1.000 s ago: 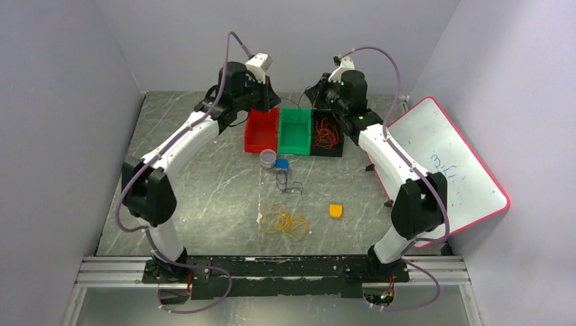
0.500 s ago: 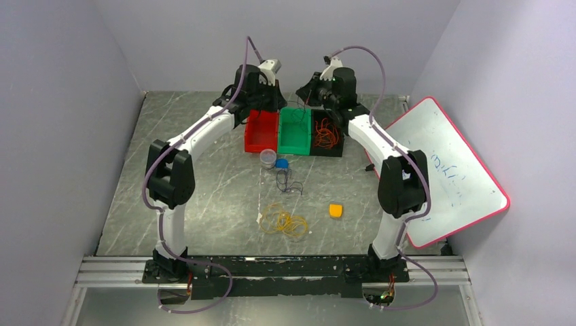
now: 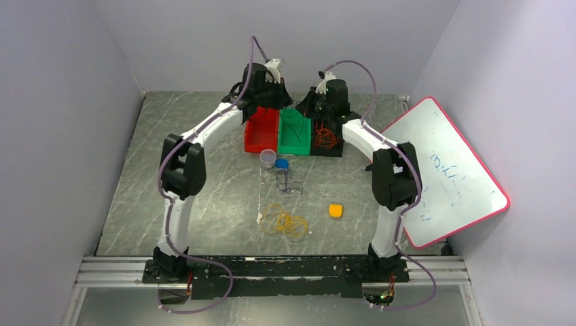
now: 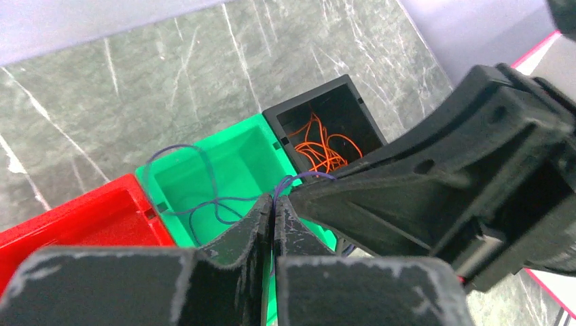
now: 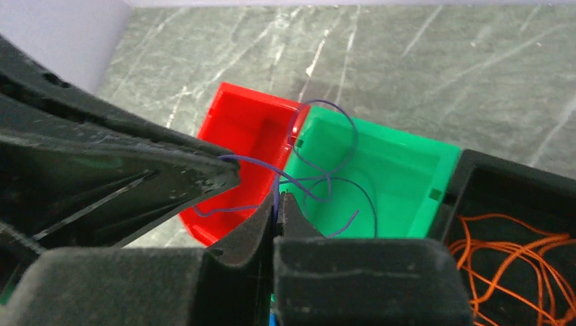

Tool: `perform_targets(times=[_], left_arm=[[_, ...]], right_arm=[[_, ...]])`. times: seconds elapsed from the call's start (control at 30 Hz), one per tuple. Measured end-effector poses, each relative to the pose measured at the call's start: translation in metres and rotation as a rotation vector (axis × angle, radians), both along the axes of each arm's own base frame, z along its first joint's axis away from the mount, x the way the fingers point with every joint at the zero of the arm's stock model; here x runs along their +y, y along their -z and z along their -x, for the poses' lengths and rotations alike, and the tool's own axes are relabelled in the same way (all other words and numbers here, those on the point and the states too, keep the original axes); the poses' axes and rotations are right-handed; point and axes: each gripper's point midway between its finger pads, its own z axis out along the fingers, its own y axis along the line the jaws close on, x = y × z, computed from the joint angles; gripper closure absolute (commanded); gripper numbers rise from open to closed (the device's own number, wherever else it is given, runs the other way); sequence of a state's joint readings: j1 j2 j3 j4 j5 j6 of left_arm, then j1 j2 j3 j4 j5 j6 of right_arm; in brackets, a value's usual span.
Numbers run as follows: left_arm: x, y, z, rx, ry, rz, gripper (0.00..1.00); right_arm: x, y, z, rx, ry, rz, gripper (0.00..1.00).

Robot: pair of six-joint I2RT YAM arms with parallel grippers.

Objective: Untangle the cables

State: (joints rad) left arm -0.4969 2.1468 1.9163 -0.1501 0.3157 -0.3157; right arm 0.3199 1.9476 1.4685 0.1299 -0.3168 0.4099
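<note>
The cables are thin wires. A purple one (image 4: 204,170) loops over the green bin (image 4: 238,153), and both grippers pinch it. My left gripper (image 4: 274,202) is shut on it at its tips, and my right gripper (image 5: 277,197) is shut on the same purple cable (image 5: 319,102). The two grippers (image 3: 280,102) (image 3: 309,103) nearly touch above the bins. A red-orange cable (image 4: 319,146) lies in the black bin (image 3: 337,151). On the table lie a yellow cable (image 3: 284,221) and a dark cable (image 3: 285,182).
A red bin (image 3: 260,136) stands left of the green bin (image 3: 293,141). In front of them sit a small clear cup (image 3: 268,158) and a blue cap (image 3: 282,164). An orange block (image 3: 335,210) lies right of the yellow cable. A pink-rimmed whiteboard (image 3: 445,170) leans at the right.
Both arms have swung inward and down, bringing the grippers close together above the bins. Both stayed shut.
</note>
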Motion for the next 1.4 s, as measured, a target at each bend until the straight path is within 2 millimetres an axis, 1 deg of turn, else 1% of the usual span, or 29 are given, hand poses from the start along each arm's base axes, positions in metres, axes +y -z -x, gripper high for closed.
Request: perform_targets(times=[0.13,0.23,0.37,0.43,0.53,0.67,0.73,0.9,1.0,1.13,1.27,1.3,1.33,1.4], left_arm=[[-0.012,0.027,-0.006,0.047,0.014,0.001,0.93],[-0.019,0.042,-0.004,0.076,0.028,-0.004,0.93],[-0.024,0.047,-0.001,0.087,0.035,-0.004,0.93],[-0.024,0.047,-0.001,0.086,0.035,-0.002,0.93],[-0.024,0.049,-0.001,0.091,0.033,-0.003,0.93],[-0.023,0.057,0.001,0.104,0.031,-0.011,0.92],[-0.022,0.061,0.000,0.111,0.028,-0.017,0.88],[-0.022,0.073,0.000,0.129,0.028,-0.027,0.70],[-0.020,0.077,0.001,0.139,0.024,-0.037,0.60],[-0.017,0.078,-0.002,0.131,0.011,-0.048,0.52],[-0.006,0.092,0.002,0.152,-0.012,-0.079,0.45],[-0.003,0.094,0.004,0.156,-0.016,-0.086,0.38],[0.000,0.096,0.005,0.160,-0.022,-0.092,0.33],[0.005,0.095,0.006,0.159,-0.029,-0.102,0.30]], right_arm=[[-0.011,0.014,-0.001,0.015,0.056,0.042,1.00],[-0.024,0.021,-0.001,0.026,0.116,0.077,1.00],[-0.042,0.017,0.000,0.020,0.171,0.097,1.00],[-0.045,0.012,0.000,0.011,0.176,0.094,1.00],[-0.045,0.012,0.001,0.012,0.155,0.087,1.00],[-0.037,0.010,0.005,0.013,0.106,0.067,1.00],[-0.032,0.010,0.008,0.015,0.081,0.058,1.00],[-0.026,0.008,0.012,0.016,0.037,0.039,1.00],[-0.025,0.009,0.012,0.018,0.035,0.039,1.00],[-0.028,0.009,0.010,0.019,0.056,0.044,1.00],[-0.030,0.011,0.008,0.020,0.071,0.049,1.00],[-0.030,0.012,0.008,0.022,0.071,0.050,1.00],[-0.031,0.013,0.008,0.024,0.073,0.051,1.00],[-0.031,0.017,0.007,0.032,0.074,0.051,1.00]])
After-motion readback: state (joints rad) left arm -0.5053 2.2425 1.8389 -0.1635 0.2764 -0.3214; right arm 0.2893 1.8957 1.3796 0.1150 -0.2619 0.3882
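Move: Both closed grippers hold the purple cable nearly tip to tip above the green bin. The bin's middle is some 18 cm below the left hand, about 3 cm ahead and 2 cm right; from the right hand it is about 15 cm down, 3 cm ahead and 2 cm left. The red bin adjoins it, centred about 10 cm to the green bin's left; the black bin with the orange cable mirrors it to the right. The left fingers release the purple cable by opening to over half their range as that hand sinks about 10 cm towards the green bin, swinging some 2 cm right on the way and then back, tipping slightly down. The right hand keeps its pinch, swings some 4 to 5 cm right and partly returns, ending about 3 cm right and slightly lower. ##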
